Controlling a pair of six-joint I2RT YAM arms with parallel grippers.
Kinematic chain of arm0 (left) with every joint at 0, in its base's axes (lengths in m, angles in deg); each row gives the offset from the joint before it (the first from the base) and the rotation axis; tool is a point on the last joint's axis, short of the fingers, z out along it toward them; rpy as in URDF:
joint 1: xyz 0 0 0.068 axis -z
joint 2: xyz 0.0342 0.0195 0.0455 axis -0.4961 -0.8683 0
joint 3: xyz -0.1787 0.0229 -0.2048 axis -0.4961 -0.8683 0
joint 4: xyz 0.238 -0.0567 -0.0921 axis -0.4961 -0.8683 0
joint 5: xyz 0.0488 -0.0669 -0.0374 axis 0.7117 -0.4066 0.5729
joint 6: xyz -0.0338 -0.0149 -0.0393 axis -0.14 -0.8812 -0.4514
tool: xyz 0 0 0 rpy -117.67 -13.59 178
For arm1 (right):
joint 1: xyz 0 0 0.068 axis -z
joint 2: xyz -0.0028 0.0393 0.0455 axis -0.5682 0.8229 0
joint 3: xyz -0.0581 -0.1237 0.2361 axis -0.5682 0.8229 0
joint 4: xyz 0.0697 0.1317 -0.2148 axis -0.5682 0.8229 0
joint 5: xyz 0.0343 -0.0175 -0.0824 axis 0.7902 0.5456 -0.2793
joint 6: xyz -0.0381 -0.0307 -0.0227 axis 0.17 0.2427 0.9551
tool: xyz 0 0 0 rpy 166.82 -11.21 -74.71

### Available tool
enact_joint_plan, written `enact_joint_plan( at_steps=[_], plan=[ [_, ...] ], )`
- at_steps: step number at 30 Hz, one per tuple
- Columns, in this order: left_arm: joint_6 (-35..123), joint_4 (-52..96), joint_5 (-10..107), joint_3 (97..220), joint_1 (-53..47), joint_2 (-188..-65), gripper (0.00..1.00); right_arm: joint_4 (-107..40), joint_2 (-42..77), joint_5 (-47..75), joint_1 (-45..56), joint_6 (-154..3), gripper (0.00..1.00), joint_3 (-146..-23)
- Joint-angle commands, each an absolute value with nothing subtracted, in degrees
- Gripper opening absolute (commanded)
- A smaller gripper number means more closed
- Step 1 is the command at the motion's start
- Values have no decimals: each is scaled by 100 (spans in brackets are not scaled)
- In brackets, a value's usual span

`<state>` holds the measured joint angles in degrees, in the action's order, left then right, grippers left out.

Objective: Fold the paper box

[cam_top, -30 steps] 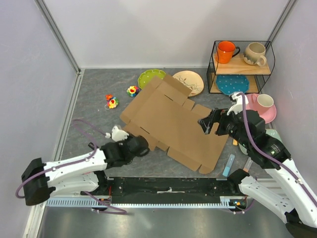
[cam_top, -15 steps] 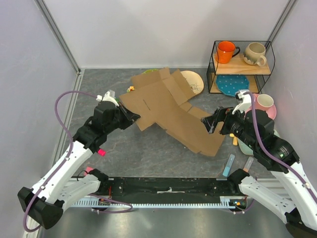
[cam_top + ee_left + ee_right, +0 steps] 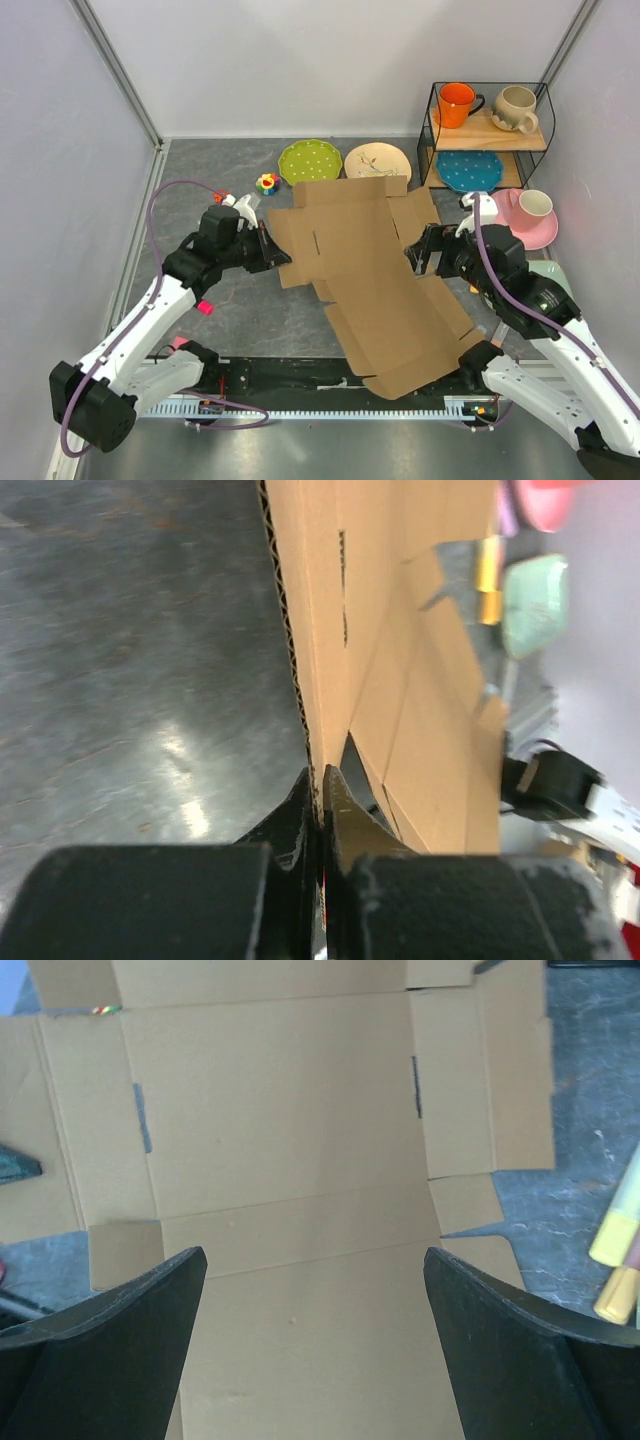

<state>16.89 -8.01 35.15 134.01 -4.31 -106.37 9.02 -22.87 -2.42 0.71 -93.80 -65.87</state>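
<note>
The paper box is a flat brown die-cut cardboard sheet held up by its left edge over the middle of the table, its near end reaching over the arms' base rail. My left gripper is shut on the sheet's left edge; in the left wrist view its jaws pinch the corrugated edge of the paper box, seen edge-on. My right gripper hovers over the sheet's right side, open. In the right wrist view its fingers stand wide apart above the paper box, holding nothing.
A green plate and a cream plate lie behind the sheet, a flower toy to their left. At the right stand a wire shelf with mugs and a blue plate, and a pink plate with a cup. Markers lie right of the sheet.
My left gripper has carried the sheet's left edge up and back from the near left. The sheet has swung round and is now held higher at its left edge, its near end over the base rail. The right gripper stayed open.
</note>
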Motion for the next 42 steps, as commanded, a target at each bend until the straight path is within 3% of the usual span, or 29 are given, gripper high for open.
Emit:
enact_joint_plan(
  at_steps=[1, 8, 17, 25, 30, 42],
  plan=[
    [2444, -730, 4461, 13256, -495, -10941, 2, 469, -2299, -1023, 70, -9602, 98, -6287],
    [3691, -580, 5604, 13967, -513, -12372, 2, 109, -2027, -1500, 70, -9849, 98, -5786],
    [5308, -1431, 5341, 15945, -777, -14519, 2, -23, -1693, -1824, 70, -10007, 98, -5504],
    [6101, -1371, 5491, 16078, -777, -14845, 2, -778, -2088, -332, 70, -9841, 98, -5091],
    [5839, -652, 5184, 15306, -610, -14521, 2, -911, -2342, 408, 70, -9656, 98, -4907],
    [4274, 2933, 5640, 12423, -487, -13011, 2, -1025, -1693, -857, 61, -9568, 98, -5416]
  ],
)
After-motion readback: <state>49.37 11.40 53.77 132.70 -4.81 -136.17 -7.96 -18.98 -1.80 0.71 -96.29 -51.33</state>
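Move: The paper box's left end flap is already pinched in the left hand. It is bound for bare table about 10 cm ahead, 4 cm left and 17 cm below; the green plate lies some 33 cm ahead and 5 cm right, the flower toy 22 cm ahead and 15 cm left, the red marker level and 20 cm left, all about 19 cm down. From the open right hand the box's middle is roughly 4 cm ahead, 11 cm left and 20 cm below. The paper box's left end flap stays pinched as the left hand swings it forward about 15 cm while sinking towards the table, then draws back some 4 cm and goes lower still, its left side rolling up by around 40 degrees. The right hand, fingers still wide, sinks about 8 cm over the box, easing forward and right, then shifts left. ##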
